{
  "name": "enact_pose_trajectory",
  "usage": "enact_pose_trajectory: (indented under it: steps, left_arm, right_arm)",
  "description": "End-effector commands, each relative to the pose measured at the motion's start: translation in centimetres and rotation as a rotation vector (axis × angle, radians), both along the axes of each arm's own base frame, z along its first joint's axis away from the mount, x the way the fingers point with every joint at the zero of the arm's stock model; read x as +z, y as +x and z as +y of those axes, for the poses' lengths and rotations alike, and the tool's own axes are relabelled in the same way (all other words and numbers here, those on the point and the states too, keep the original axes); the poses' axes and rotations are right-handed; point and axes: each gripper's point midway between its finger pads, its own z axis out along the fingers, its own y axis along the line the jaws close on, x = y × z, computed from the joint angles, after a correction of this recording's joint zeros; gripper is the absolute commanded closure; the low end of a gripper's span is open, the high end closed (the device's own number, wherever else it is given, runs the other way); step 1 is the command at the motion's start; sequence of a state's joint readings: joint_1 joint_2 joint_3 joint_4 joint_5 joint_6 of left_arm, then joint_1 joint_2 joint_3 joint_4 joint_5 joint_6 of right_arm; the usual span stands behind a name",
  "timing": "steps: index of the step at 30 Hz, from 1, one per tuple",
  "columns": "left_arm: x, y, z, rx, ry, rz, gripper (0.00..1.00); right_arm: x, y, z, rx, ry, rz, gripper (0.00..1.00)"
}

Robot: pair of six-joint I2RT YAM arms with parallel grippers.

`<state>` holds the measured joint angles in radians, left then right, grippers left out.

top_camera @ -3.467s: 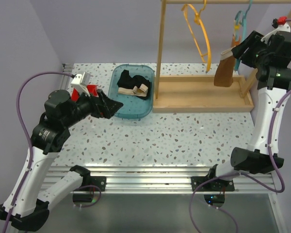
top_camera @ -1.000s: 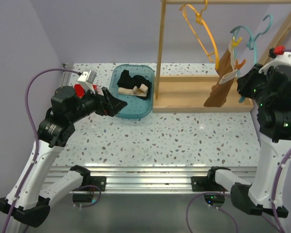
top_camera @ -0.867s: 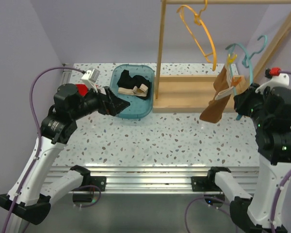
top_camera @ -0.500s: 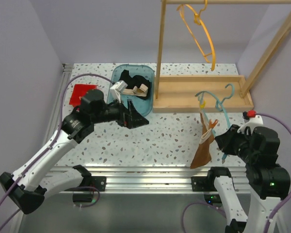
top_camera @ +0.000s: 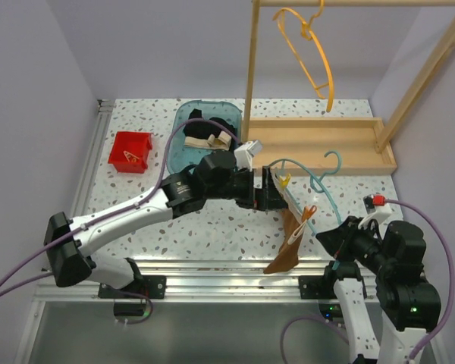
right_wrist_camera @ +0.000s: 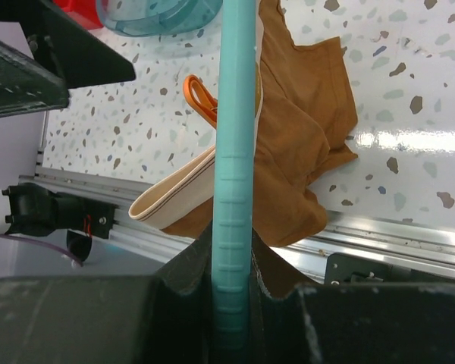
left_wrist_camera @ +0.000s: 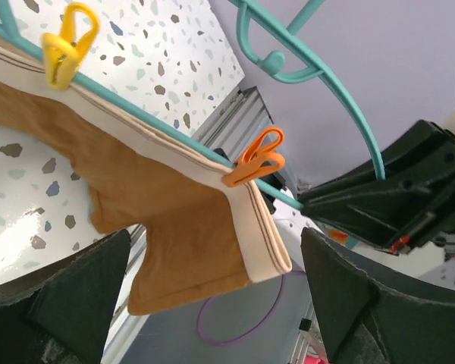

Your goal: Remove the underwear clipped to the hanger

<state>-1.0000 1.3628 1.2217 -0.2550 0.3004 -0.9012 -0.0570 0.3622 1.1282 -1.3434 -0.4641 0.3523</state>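
Note:
My right gripper (top_camera: 330, 241) (right_wrist_camera: 233, 258) is shut on the bar of a teal hanger (top_camera: 321, 188) (right_wrist_camera: 235, 114), holding it low over the table's front edge. A rust-brown underwear (top_camera: 287, 254) (left_wrist_camera: 174, 235) with a beige waistband hangs from it by a yellow clip (top_camera: 285, 180) (left_wrist_camera: 67, 42) and an orange clip (top_camera: 307, 214) (left_wrist_camera: 256, 158). My left gripper (top_camera: 277, 191) (left_wrist_camera: 216, 288) is open, its fingers on either side of the cloth's waistband without touching it. A black underwear (top_camera: 205, 135) lies in the teal bin (top_camera: 178, 148).
A red bin (top_camera: 131, 152) sits at the left. The wooden rack (top_camera: 318, 140) stands at the back right with an orange hanger (top_camera: 311, 45) on its rail. The metal frame rail (top_camera: 227, 269) runs along the table's front edge under the hanging cloth.
The right arm has carried the hanger and brown underwear from the rack down to the table's front. The left arm has swung from beside the bin across to the hanger, staying open.

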Motion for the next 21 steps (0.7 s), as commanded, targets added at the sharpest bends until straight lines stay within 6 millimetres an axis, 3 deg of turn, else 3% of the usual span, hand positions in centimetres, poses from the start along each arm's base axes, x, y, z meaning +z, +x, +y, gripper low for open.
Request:
enact_pose_trajectory:
  steps: [1, 3, 4, 10, 14, 15, 17, 21]
  left_arm:
    - [4.4, 1.3, -3.2, 0.087, -0.069, -0.036, 0.03]
    - [2.7, 1.7, -4.3, 0.116, 0.002, -0.012, 0.04]
    - [3.4, 2.0, -4.8, 0.129, -0.008, -0.017, 0.04]
    - [2.2, 2.6, -6.8, 0.141, 0.039, 0.023, 0.05]
    - [-0.8, 2.7, -8.9, 0.115, 0.130, 0.068, 0.06]
    - [-0.1, 2.9, -9.4, 0.115, 0.118, 0.062, 0.06]
    - [-0.9, 3.0, -10.3, 0.111, 0.133, 0.071, 0.07]
    - [-0.3, 3.0, -11.3, 0.100, 0.117, 0.064, 0.07]
  right_arm:
    - [1.6, 0.8, 0.4, 0.014, 0.024, -0.072, 1.00]
    - [1.9, 0.9, 0.1, -0.003, 0.013, -0.073, 1.00]
    - [1.9, 0.9, 0.0, -0.009, 0.006, -0.072, 1.00]
    - [2.2, 1.3, -1.6, -0.068, -0.073, -0.062, 1.00]
    - [2.5, 1.6, -2.0, -0.084, -0.088, -0.064, 1.00]
    - [2.6, 1.7, -2.0, -0.083, -0.087, -0.064, 1.00]
    - [2.8, 1.9, -2.1, -0.086, -0.092, -0.066, 1.00]
    - [3.1, 1.8, -2.6, -0.097, -0.121, -0.069, 1.00]
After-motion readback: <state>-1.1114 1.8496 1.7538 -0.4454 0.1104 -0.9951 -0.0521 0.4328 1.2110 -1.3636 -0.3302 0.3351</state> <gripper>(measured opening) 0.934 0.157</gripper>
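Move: The orange clip lies about 9 cm to the left hand's right, 1 cm back and 4 cm lower. The yellow clip is some 6 cm ahead of the left hand, 3 cm to its right and 3 cm lower, and the brown underwear hangs about 5 cm back, 4 cm to its right and 12 cm below. From the right hand, which already holds the teal hanger's end, the orange clip is roughly 8 cm ahead, 6 cm left and 2 cm lower. The left hand reaches some 11 cm to the right and a little forward towards the orange clip, rising slightly before it sinks, with its open fingers tipping about 10 degrees farther down and ending close to the clip, no grip on it yet. Meanwhile the right hand keeps its pinch on the teal hanger and eases it about 2 cm to the right, with slight shifts forward and up and a small clockwise turn. ##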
